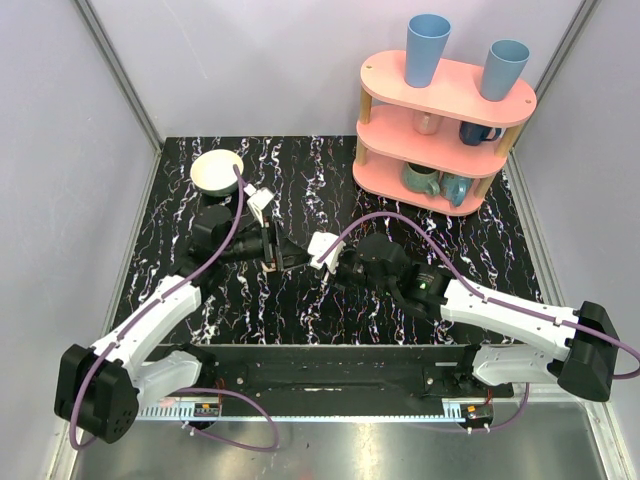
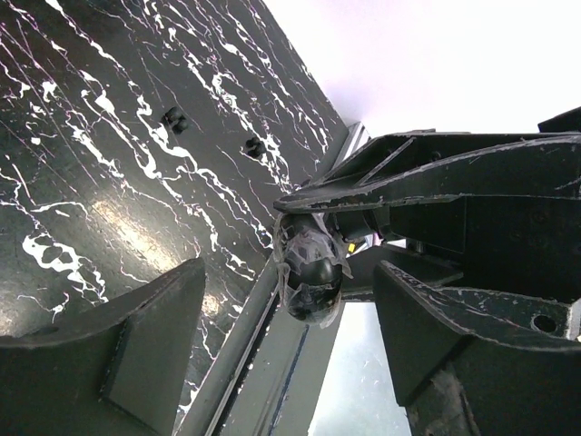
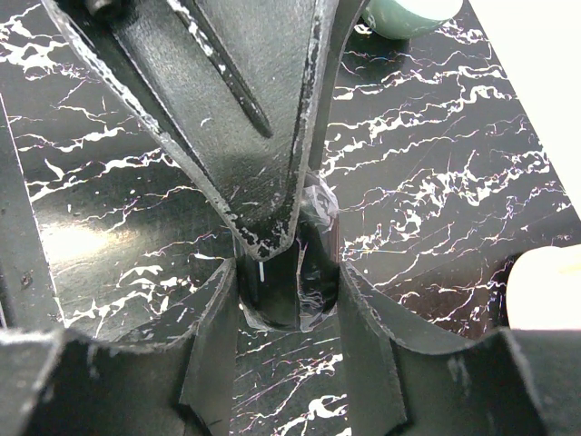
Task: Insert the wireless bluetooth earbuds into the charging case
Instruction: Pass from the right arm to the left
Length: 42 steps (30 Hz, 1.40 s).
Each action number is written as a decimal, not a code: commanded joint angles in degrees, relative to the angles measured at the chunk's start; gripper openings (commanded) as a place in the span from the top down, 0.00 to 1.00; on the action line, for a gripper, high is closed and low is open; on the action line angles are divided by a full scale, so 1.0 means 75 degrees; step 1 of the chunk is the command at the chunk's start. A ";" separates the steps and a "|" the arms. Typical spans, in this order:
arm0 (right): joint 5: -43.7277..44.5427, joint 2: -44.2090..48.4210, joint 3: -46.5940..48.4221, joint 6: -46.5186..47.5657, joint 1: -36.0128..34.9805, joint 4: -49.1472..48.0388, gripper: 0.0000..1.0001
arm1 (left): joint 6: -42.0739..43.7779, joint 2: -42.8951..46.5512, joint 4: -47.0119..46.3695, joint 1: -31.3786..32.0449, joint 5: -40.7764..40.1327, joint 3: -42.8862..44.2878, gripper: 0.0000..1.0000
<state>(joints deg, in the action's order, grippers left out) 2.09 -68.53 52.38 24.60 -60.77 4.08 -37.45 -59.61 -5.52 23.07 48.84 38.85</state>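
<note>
My right gripper is shut on a small dark glossy rounded thing wrapped in clear film, which I take for the charging case. It hangs above the black marbled table. In the left wrist view the case sits between the wide-apart fingers of my open left gripper, with a gap on each side. One left finger reaches down over the case's top edge. Both grippers meet mid-table: left gripper, right gripper. Two tiny dark pieces lie on the table; whether they are the earbuds I cannot tell.
A cream bowl stands at the back left, and its rim shows in the right wrist view. A pink three-tier shelf with cups and mugs fills the back right. The table's metal edge shows beyond the left gripper in the left wrist view.
</note>
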 commanded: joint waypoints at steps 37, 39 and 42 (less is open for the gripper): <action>-0.0255 -0.0144 0.0516 0.0084 -0.0182 -0.0285 0.71 | 0.0330 -0.0161 -0.0388 0.0217 0.0308 0.0187 0.90; -0.0255 -0.0132 0.0504 0.0048 -0.0205 -0.0321 0.66 | 0.0294 -0.0161 -0.0552 0.0217 0.0413 0.0175 0.95; -0.0115 -0.0050 0.0458 -0.0080 -0.0206 -0.0473 0.43 | 0.0329 -0.0138 -0.0600 0.0217 0.0472 0.0152 1.00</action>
<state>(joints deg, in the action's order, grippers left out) 1.98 -70.28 53.15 25.06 -61.25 4.47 -35.62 -61.95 -5.13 24.51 50.54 39.29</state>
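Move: The charging case is held at the right hand's finger pads, right at that hand's point. From the left hand, whose open fingers already straddle its near end, the case lies about 2 cm to the right and 1 cm back, at the same height. The nearest thing standing on the table is the bowl, roughly 25 cm ahead of the left hand, 21 cm to its left and some 17 cm lower. The charging case gets pinched by the left hand, which eases about 1 cm right and down with a slight drift back, its fingers closing from wide open to about a third until they meet the case. The right hand keeps its grip throughout, shifting less than 1 cm down and left towards the left hand. ##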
